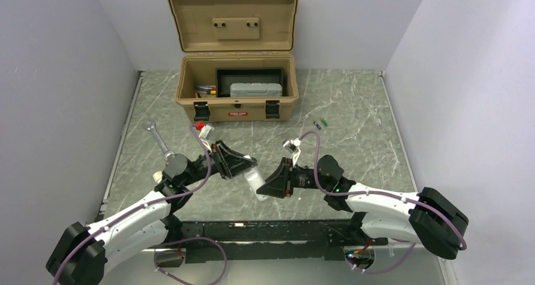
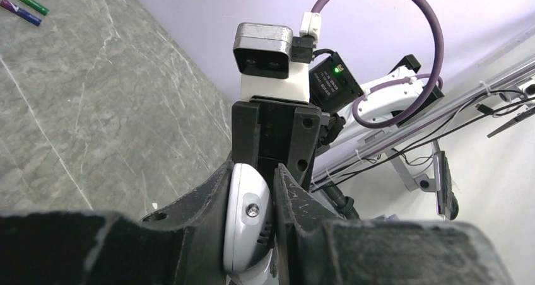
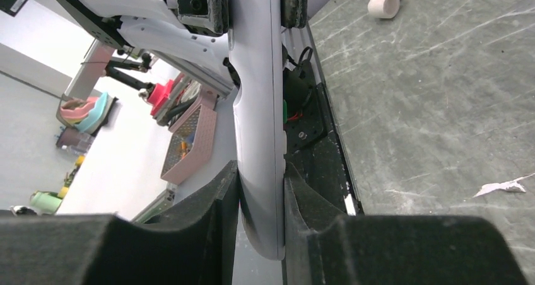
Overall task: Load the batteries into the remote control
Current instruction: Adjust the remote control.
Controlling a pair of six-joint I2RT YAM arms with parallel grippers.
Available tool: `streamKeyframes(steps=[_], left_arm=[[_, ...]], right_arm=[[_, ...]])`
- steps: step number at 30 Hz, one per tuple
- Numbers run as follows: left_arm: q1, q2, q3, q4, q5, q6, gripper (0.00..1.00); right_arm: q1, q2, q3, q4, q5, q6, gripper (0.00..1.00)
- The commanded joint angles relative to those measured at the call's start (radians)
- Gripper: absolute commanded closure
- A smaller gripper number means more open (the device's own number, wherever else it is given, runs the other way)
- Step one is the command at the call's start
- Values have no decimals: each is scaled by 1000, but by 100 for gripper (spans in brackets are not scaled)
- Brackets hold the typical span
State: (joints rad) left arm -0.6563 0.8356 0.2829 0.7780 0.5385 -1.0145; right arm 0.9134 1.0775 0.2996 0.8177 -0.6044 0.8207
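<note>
The white remote control (image 1: 255, 179) hangs above the table's near middle, held between both arms. My left gripper (image 1: 243, 165) is shut on one end; in the left wrist view that rounded end of the remote control (image 2: 247, 215), with a small screw, sits between the pads of the left gripper (image 2: 252, 197). My right gripper (image 1: 271, 183) is shut on the other end, and both jaws of the right gripper (image 3: 260, 203) press the remote control's (image 3: 258, 108) sides. The batteries (image 1: 322, 123) lie on the table to the right of the toolbox, a green one (image 2: 28, 1) and a purple one (image 2: 20, 12).
An open tan toolbox (image 1: 236, 96) stands at the back middle. A silver wrench (image 1: 158, 138) lies left of the left arm. A small white scrap (image 3: 503, 186) and a white cylinder (image 3: 385, 4) lie on the marbled table (image 1: 366, 146).
</note>
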Motion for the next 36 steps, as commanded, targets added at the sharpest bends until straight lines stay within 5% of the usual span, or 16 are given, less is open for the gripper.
streamKeyframes(steps=[1,3,10,14,23,30,33,36], left_arm=[[-3,0,45,43,5,-1,75],[-3,-9,52,11,0,7,62],[-3,-53,88,-139,-43,39,24],[-3,-76,174,-416,-114,94,1],[-21,-39,329,-774,-257,145,1],[-133,33,479,-1001,-506,105,0],[-215,107,601,-1205,-691,58,0],[-238,222,749,-1381,-716,32,1]], right_arm=[[-2,19,1,118,-26,23,88],[-2,14,0,98,0,21,100],[-2,-104,30,-89,96,-68,100],[-2,-220,89,-343,249,-166,100],[17,-256,250,-920,675,-320,100],[206,-190,390,-1118,1023,-411,100],[291,-156,421,-1154,1143,-396,100],[351,-122,437,-1174,1217,-382,100]])
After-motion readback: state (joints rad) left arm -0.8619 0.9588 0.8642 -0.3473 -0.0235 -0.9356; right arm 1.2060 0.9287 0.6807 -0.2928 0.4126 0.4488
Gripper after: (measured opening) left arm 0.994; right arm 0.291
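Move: Both hands already hold the remote control: its middle lies about 4 cm back, 2 cm right and 3 cm below the left hand, and some 4 cm ahead, 2 cm left and 3 cm above the right. From the right hand, the batteries lie roughly 34 cm ahead, 22 cm right and 19 cm down; the toolbox's middle is about 48 cm ahead, 10 cm left and 8 cm down. Left fingers open off the remote; right hand carries it about 9 cm forward-right, turning clockwise, fingers tipping down. ##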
